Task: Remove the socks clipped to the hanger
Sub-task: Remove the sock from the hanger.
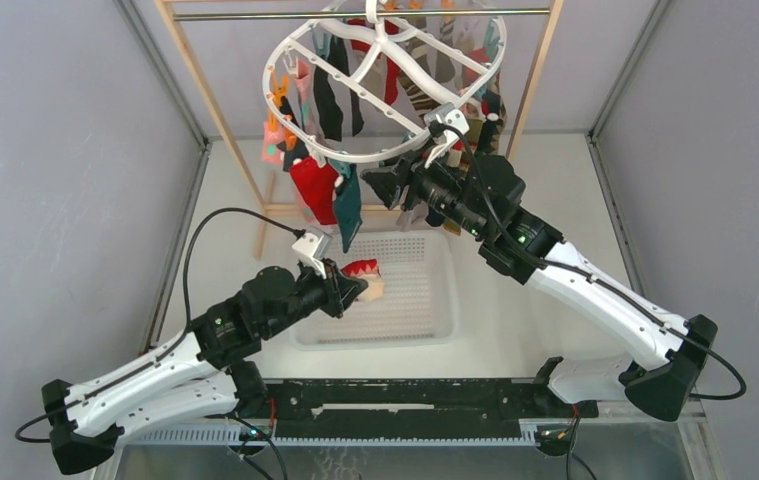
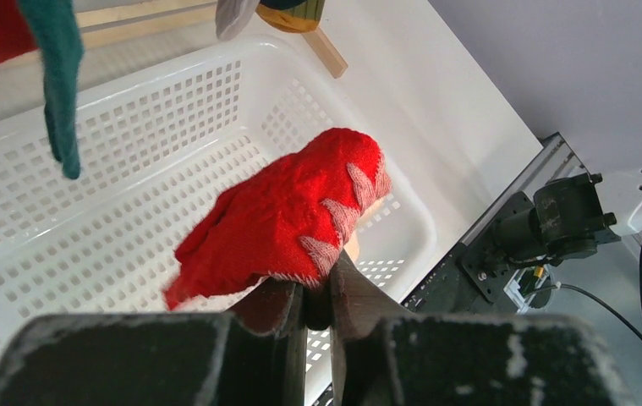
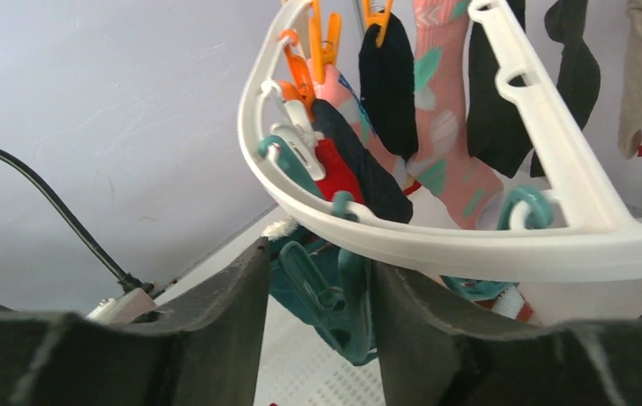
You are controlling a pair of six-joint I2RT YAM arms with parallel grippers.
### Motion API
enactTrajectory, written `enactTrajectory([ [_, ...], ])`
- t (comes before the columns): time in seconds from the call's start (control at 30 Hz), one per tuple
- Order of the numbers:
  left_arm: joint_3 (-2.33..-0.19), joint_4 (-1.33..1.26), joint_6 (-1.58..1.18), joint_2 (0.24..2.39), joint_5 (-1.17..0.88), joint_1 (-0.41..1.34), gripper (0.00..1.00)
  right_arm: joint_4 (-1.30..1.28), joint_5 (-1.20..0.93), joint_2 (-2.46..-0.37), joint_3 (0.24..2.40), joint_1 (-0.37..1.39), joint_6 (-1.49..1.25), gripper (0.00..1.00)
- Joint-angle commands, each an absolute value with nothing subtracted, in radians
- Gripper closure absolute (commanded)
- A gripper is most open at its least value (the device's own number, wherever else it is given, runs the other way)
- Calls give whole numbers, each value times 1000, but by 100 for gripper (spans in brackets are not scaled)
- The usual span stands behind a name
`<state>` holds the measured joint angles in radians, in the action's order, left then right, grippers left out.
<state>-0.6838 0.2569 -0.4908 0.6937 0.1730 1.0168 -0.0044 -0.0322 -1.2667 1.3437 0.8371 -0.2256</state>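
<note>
The white hanger [image 1: 347,158] hangs from a rod with several socks clipped round it, among them a red one [image 1: 315,190] and a dark teal one [image 1: 347,210]. My left gripper [image 1: 357,288] is shut on a loose red sock [image 2: 288,220] with a pale zigzag edge, held over the basket. My right gripper [image 3: 317,279] reaches under the hanger's rim [image 3: 469,245]. It is open, its jaws astride an empty teal clip [image 3: 334,288]; the right finger [image 3: 436,321] touches the clip and the left stands apart from it. Black [image 3: 389,76] and pink patterned [image 3: 444,127] socks hang behind.
A white mesh basket [image 1: 425,300] lies on the table below the hanger, between the two arms. The wooden rack frame [image 1: 225,120] stands behind it. Grey walls close in both sides. The black base rail runs along the near edge [image 1: 405,400].
</note>
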Motion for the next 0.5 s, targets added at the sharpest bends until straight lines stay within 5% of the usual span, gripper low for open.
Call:
enactTrajectory([
  [0.0,-673,225,-498,691,179,1003,84,23,-15,-1225,1320,827,-235,44],
  [0.23,-675,232,-489,686,157,966,84,5,-7,-1159,1242,827,-262,23],
  [0.47,-656,213,-478,697,102,890,84,-33,0,-1069,1139,836,-297,22],
])
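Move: The right fingers still straddle the teal clip, right at the hand point, with the hanger rim about 3 cm above it. From this hand the dark green sock hangs some 5 cm left, 2 cm ahead and 8 cm below. The left hand already holds the freed red sock; the basket's middle lies roughly 6 cm ahead, 1 cm right and 20 cm below that hand. Right fingers spread off the clip, withdrawing 5 cm down, right and back; left carries sock 2 cm forward-left. ##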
